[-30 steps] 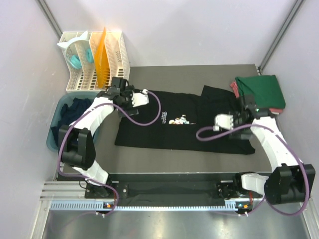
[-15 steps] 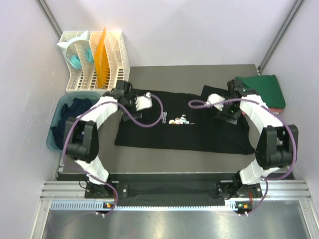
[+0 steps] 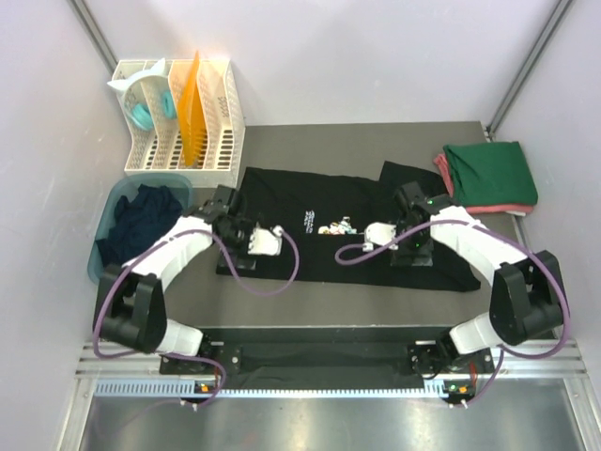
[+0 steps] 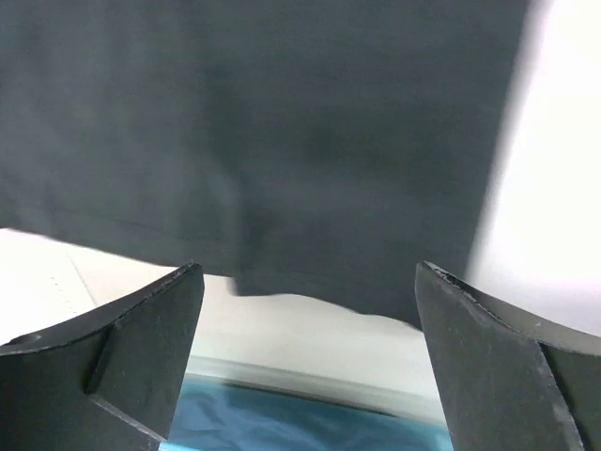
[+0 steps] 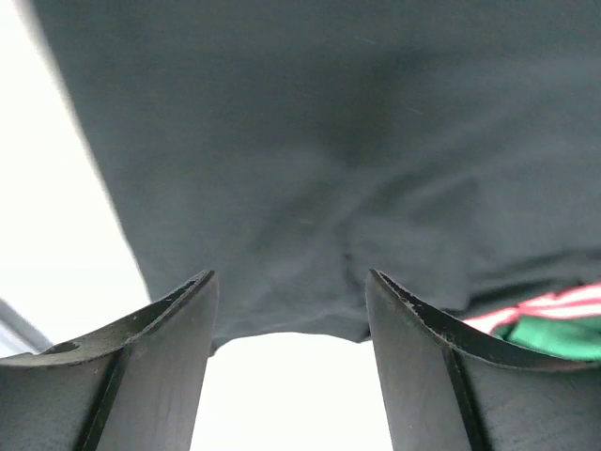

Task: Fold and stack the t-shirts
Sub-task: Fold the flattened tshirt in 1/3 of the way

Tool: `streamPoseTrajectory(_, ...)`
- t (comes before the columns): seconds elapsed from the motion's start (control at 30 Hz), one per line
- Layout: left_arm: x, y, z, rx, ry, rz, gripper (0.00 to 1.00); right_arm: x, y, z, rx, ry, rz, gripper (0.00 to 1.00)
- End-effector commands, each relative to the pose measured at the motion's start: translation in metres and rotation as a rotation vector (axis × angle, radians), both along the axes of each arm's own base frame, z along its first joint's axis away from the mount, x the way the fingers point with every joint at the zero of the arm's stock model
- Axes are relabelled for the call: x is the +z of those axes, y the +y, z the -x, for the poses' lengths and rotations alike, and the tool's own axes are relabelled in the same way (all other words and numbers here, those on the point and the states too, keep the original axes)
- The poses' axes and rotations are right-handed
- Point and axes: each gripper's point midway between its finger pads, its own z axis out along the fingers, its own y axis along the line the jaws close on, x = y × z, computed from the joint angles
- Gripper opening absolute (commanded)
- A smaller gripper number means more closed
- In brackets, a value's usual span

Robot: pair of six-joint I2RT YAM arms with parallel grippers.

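A black t-shirt (image 3: 319, 256) with a small white-and-coloured print lies spread flat across the table. My left gripper (image 3: 246, 246) hovers over its left part, open and holding nothing. In the left wrist view, the shirt (image 4: 282, 113) and its corner show beyond the left gripper (image 4: 310, 272). My right gripper (image 3: 406, 248) hovers over the shirt's right part, jaws apart and empty. In the right wrist view, the black cloth (image 5: 329, 113) fills the space above the right gripper (image 5: 291, 274). A folded dark green shirt (image 3: 488, 171) lies on a pinkish-red one (image 3: 498, 209) at the back right.
A teal-blue tub (image 3: 101, 268) holding dark navy cloth (image 3: 141, 211) stands off the table's left edge and shows in the left wrist view (image 4: 282, 423). A white slotted rack (image 3: 178, 122) stands at the back left. Pale walls close in on both sides.
My left gripper has come from the shirt's back-left edge toward the near side. The right gripper swung back toward the folded stack, then came forward and left over the shirt.
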Motion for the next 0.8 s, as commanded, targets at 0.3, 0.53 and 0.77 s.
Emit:
streamPoseTrajectory(0.3, -0.023, 0.001, 0.08, -0.293, 0.006, -0.038, 0.99, -0.025, 0.019, 0.058, 0.115, 0.07, 0.034, 0.64)
streamPoseTrajectory(0.53, -0.046, 0.0, 0.077, -0.318, -0.009, -0.055, 0.99, -0.034, 0.032, 0.061, 0.138, 0.079, 0.025, 0.65)
streamPoseTrajectory(0.77, -0.06, -0.006, 0.059, -0.28, 0.012, -0.059, 0.98, -0.046, 0.037, 0.065, 0.139, 0.098, 0.019, 0.66)
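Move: The folded black t-shirt's near edge lies about 7 cm straight back of the left hand and some 7 cm below it; its near-left corner is some 6 cm to that hand's left along the edge, and the blue bin is about 26 cm left and 8 ahead. From the right hand the near edge is about 7 cm straight back and 7 below, its right corner 18 cm right, the flower print 19 cm left and 8 ahead. The t-shirt's near edge is what both open hands draw back and down to. The left goes back about 8 cm, then mostly sinks, some 5 cm in all, turning about 15 degrees clockwise until its fingers straddle the edge near the corner. The right comes back about 6 cm, down 3 to 4 and slightly left, then halts over the edge, fingers still part-open. ##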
